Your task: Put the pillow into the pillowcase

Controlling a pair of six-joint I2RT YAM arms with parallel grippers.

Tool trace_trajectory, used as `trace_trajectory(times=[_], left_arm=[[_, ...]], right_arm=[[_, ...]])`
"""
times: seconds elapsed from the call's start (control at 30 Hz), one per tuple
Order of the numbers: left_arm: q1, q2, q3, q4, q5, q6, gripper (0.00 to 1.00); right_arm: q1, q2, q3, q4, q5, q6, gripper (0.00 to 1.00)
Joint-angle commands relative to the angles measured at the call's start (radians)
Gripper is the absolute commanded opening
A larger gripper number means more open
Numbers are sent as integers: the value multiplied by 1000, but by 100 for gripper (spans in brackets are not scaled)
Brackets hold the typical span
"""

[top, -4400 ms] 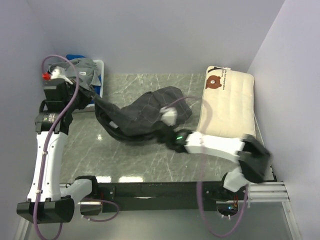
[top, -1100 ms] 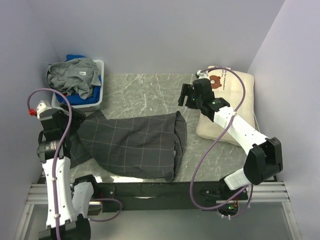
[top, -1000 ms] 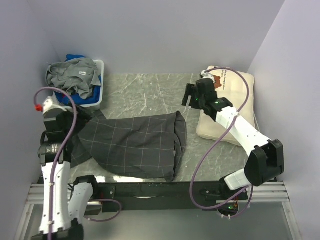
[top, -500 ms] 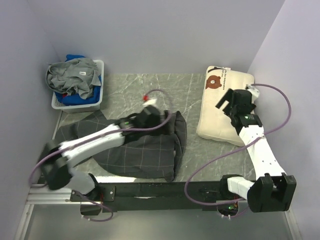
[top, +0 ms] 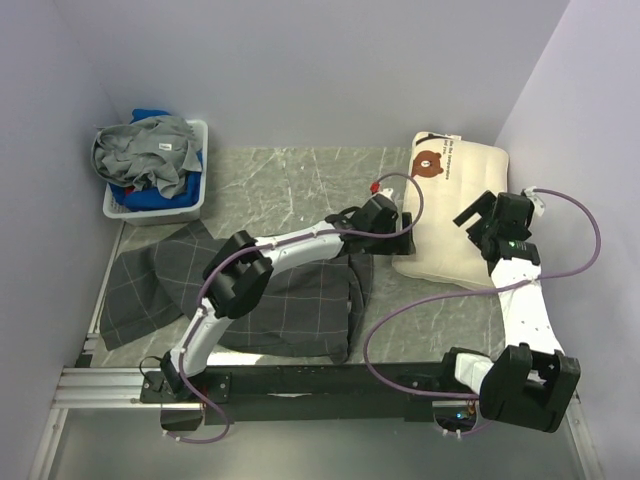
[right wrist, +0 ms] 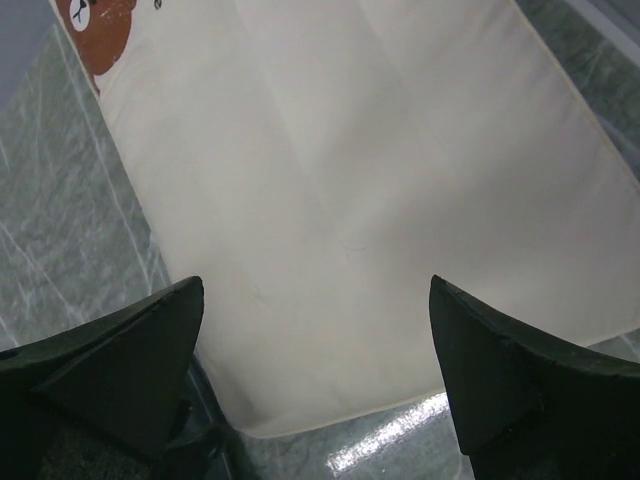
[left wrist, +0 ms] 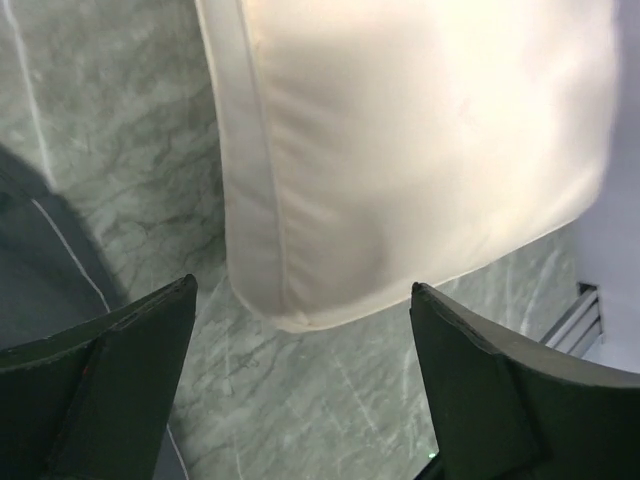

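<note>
The cream pillow (top: 445,215) lies at the table's back right, its brown bear face (top: 428,163) at the far end. The charcoal grid pillowcase (top: 240,295) lies spread flat on the left, apart from both grippers. My left gripper (top: 404,233) reaches across the pillowcase to the pillow's near left edge. It stands open above the pillow's corner (left wrist: 300,300), nothing between its fingers (left wrist: 120,370). My right gripper (top: 480,213) hovers open over the pillow's right side. In the right wrist view its fingers (right wrist: 500,360) frame the pillow (right wrist: 350,200) without touching it.
A white bin (top: 158,203) heaped with grey and blue clothes stands at the back left corner. Walls close in the left, back and right sides. A black rail (top: 330,380) runs along the near edge. The pillowcase edge (left wrist: 40,270) shows left of the pillow.
My left arm swung from the far left across the pillowcase to the pillow's near left corner. My right gripper moved from over the pillowcase toward the pillow's right side.
</note>
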Motion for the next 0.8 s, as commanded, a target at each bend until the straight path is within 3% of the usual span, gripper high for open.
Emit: trace_trajectory(times=[0.0,0.17,0.27,0.3,0.37,0.4,0.43,0.63,0.77], left_arm=[[-8,62,45,17,50,-8,89],[-30,107,39,89,99,-24,84],[-44,117,45,148,139,-24,67],[-45,122,50,157,145,-28,49],[-42,120,51,162,149,-39,25],[-42,101,47,160,139,-37,7],[-42,76,15,152,93,-37,1],[45,-295,-355,224,-1,-109,1],[230,-484,-486,162,45,-108,1]], right_arm=[[-5,-49,-8,48,-58,-1,100],[-5,-72,-8,45,-73,-11,100],[-5,-87,-23,54,-87,-15,100],[-3,-92,-27,63,-107,-15,100],[-2,-96,-36,66,-119,-15,100],[-3,-99,-39,71,-119,-15,100],[-3,-107,-40,72,-125,-18,100],[9,-150,-30,43,-96,-51,100],[82,-162,-27,46,-44,-52,100]])
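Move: The pillow's near-left corner lies just under the left gripper, about 6 cm below, 3 cm back and 3 cm to the right. The bear print is some 18 cm ahead and 6 cm right of the left gripper; the middle of the pillowcase's right edge is roughly 13 cm back and 11 cm left. From the right gripper the corner lies about 14 cm left, 10 cm back and 11 cm below. Bring the open left gripper down about 5 cm, easing slightly back and to the right, and shut it on the pillow's near-left corner. Keep the pinch and drag the corner about 10 cm left towards the pillowcase, lifting as you go. Raise the open right gripper some 3 cm, drifting a little left above the pillow. ##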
